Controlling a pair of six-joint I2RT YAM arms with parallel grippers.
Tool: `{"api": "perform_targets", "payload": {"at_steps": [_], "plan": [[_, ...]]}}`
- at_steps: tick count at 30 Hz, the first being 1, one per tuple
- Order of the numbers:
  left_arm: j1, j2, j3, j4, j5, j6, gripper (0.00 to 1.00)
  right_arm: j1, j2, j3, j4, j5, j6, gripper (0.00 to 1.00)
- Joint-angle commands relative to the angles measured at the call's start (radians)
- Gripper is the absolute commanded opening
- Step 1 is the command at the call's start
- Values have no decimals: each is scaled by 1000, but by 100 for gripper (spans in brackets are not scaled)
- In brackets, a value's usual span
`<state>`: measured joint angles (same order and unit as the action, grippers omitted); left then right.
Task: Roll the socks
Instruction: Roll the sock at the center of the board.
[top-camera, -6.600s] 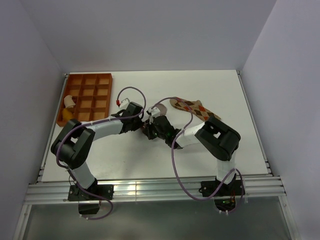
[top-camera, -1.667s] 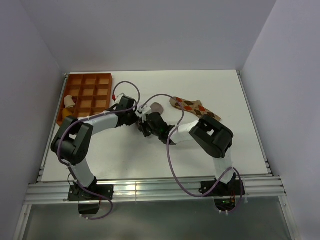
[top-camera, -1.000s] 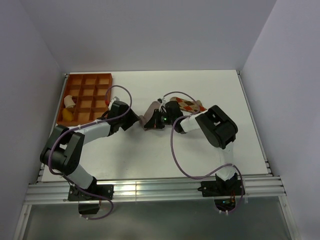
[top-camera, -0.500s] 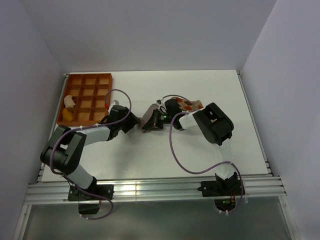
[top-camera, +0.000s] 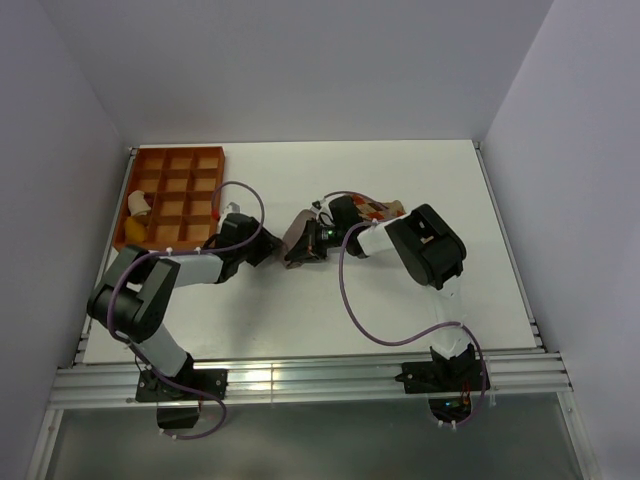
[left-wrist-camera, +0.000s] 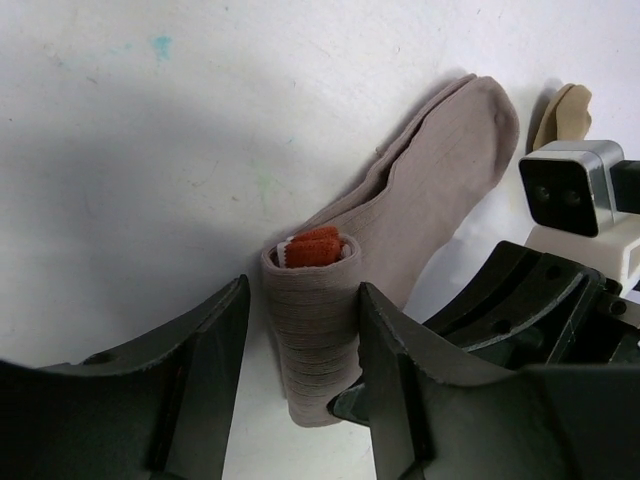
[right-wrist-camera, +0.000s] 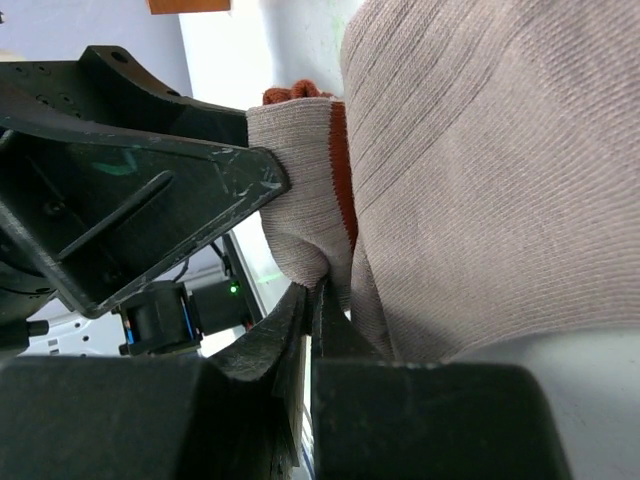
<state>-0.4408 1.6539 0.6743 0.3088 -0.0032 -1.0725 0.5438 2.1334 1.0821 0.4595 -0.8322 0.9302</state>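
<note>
The grey-brown sock (top-camera: 297, 230) lies mid-table with its red-striped cuff end rolled into a short roll (left-wrist-camera: 315, 350); the red cuff (left-wrist-camera: 315, 248) shows at the roll's core. My left gripper (left-wrist-camera: 302, 300) is open and straddles the roll, its right finger against the fabric and a gap on the left. My right gripper (right-wrist-camera: 318, 300) is shut on a fold of the same sock (right-wrist-camera: 480, 170) at the roll's edge. In the top view the two grippers, left (top-camera: 268, 248) and right (top-camera: 298, 252), meet there. The argyle sock (top-camera: 385, 210) lies behind, mostly covered by the right arm.
An orange compartment tray (top-camera: 170, 160) stands at the back left, with a yellow and white item (top-camera: 135, 215) in its near-left cells. The right arm's purple cable (top-camera: 345, 290) loops over the table toward the near edge.
My left gripper's jaws have opened wider around the roll, and its wrist has slid slightly nearer. The right gripper keeps its pinch on the sock and has barely moved.
</note>
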Motion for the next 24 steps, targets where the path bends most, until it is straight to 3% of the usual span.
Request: {"api": "perform_targets", "payload": {"at_steps": [1,6,9,10,13,17,24], "plan": [[2,14,-18,16,8,-10,52,-10,14,35,-32,-12,-16,1],[2,29,-2,-13,8,-1,39,-15,13,41,-73,2,-42,2],[2,33,8,-25,8,3,26,-15,-12,53,-123,36,-99,4],[2,33,13,-39,8,5,18,-15,-30,55,-134,57,-129,5],[1,32,31,-63,8,22,4,-13,-65,65,-202,116,-223,14],[1,29,62,-128,-21,43,0,-8,-183,33,-235,217,-352,34],[-13,26,142,-232,-50,97,0,70,-390,-89,-196,494,-675,47]]}}
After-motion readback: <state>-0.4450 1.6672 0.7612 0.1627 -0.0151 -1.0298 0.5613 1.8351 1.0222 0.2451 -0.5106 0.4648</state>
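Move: The rolled cuff end of the grey sock already sits between the left hand's open fingertips, its middle roughly 1 cm right and 1 cm below. The grey sock's loose foot lies about 5 cm ahead and 4 cm right of that hand, and the argyle sock about 7 cm ahead and 24 cm right. From the right hand's shut tips, at the roll's near edge, the roll's middle is some 2 cm ahead and 1 cm left. The left fingers close on the sides of the roll and pinch it just short of its far end, the hand keeping its place. As they get shut, the right hand's fingers let go of the near edge, opening to nearly half, and it backs away up and to the right with some forward drift, about 6 cm in all, rolling some 30 degrees as its fingers tip steeper. ##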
